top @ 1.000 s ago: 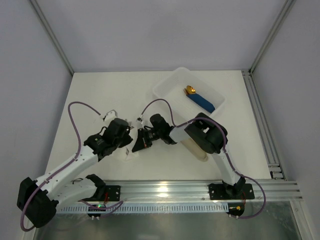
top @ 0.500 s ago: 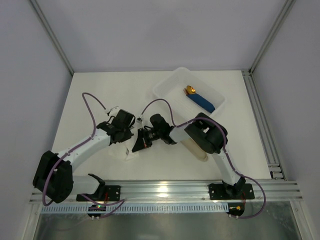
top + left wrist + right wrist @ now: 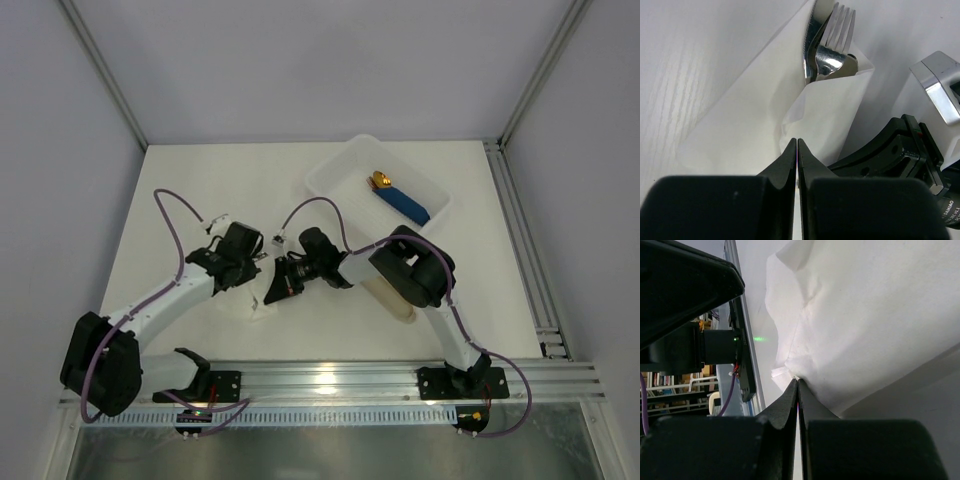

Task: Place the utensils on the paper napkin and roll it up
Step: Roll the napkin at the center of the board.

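The paper napkin (image 3: 755, 115) is folded over the utensils (image 3: 827, 50); fork tines and a knife blade stick out of its far end. In the top view only a small white part of the napkin (image 3: 256, 308) shows below both grippers. My left gripper (image 3: 797, 142) is shut, its tips right at the near fold of the napkin; I cannot tell whether it pinches paper. It sits left of the right gripper in the top view (image 3: 250, 278). My right gripper (image 3: 798, 381) is shut on an edge of the napkin (image 3: 865, 315) and also shows in the top view (image 3: 272, 292).
A white plastic tray (image 3: 330, 176) stands at the back right and holds a blue-handled, gold-tipped piece (image 3: 404, 204). A beige oblong sleeve (image 3: 392, 300) lies under the right arm. The right gripper's black body (image 3: 890, 155) is close beside the left fingers.
The left arm has changed posture: its elbow swung left and back, and its wrist shifted a little down. The right arm and the napkin have stayed put.
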{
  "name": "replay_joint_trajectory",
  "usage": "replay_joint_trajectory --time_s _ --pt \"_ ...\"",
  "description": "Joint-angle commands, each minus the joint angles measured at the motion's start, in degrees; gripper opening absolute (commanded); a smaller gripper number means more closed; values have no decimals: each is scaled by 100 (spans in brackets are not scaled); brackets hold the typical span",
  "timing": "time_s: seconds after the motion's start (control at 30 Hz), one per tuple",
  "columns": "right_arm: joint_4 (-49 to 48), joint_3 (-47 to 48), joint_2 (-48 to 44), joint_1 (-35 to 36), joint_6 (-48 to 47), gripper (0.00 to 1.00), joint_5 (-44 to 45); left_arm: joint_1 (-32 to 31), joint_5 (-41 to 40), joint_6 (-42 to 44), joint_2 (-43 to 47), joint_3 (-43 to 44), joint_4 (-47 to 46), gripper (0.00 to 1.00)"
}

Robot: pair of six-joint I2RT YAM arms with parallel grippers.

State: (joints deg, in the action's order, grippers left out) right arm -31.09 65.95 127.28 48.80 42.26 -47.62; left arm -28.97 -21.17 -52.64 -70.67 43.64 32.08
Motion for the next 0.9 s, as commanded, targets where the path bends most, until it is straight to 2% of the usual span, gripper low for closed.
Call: replay_joint_trajectory --time_s 0.0,0.3,0.87 --pt "349 49 42 77 -341 4 358 85 157 166 -121 48 -518 0" --pt "358 76 60 104 -359 4 341 321 227 184 -842 84 -764 0" --pt "578 172 -239 104 -429 4 349 506 43 -18 -1317 -162 -764 0"
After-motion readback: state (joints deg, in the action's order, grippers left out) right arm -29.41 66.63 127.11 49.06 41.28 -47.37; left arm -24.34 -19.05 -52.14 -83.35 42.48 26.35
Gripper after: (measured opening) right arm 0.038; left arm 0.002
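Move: The free edge of the napkin's folded-over flap lies just ahead of my shut left fingertips, some 2 cm forward, 1 cm right and 6 cm below. The fork's head pokes out of the roll about 6 cm ahead and 4 cm right, the knife blade about 5 cm ahead and 3 cm right. My right fingertips are 5 cm back and 6 cm right; from them that edge is about 6 cm ahead, 5 cm left and slightly lower. I bring my shut left fingertips about 6 cm down onto the flap's free edge, easing some 1.5 cm forward at first, then drifting left about 2 cm as they sink and tipping a little steeper, and come back slightly at the last. My right hand stays put, its nearly shut fingertips still on the near end of the roll. ##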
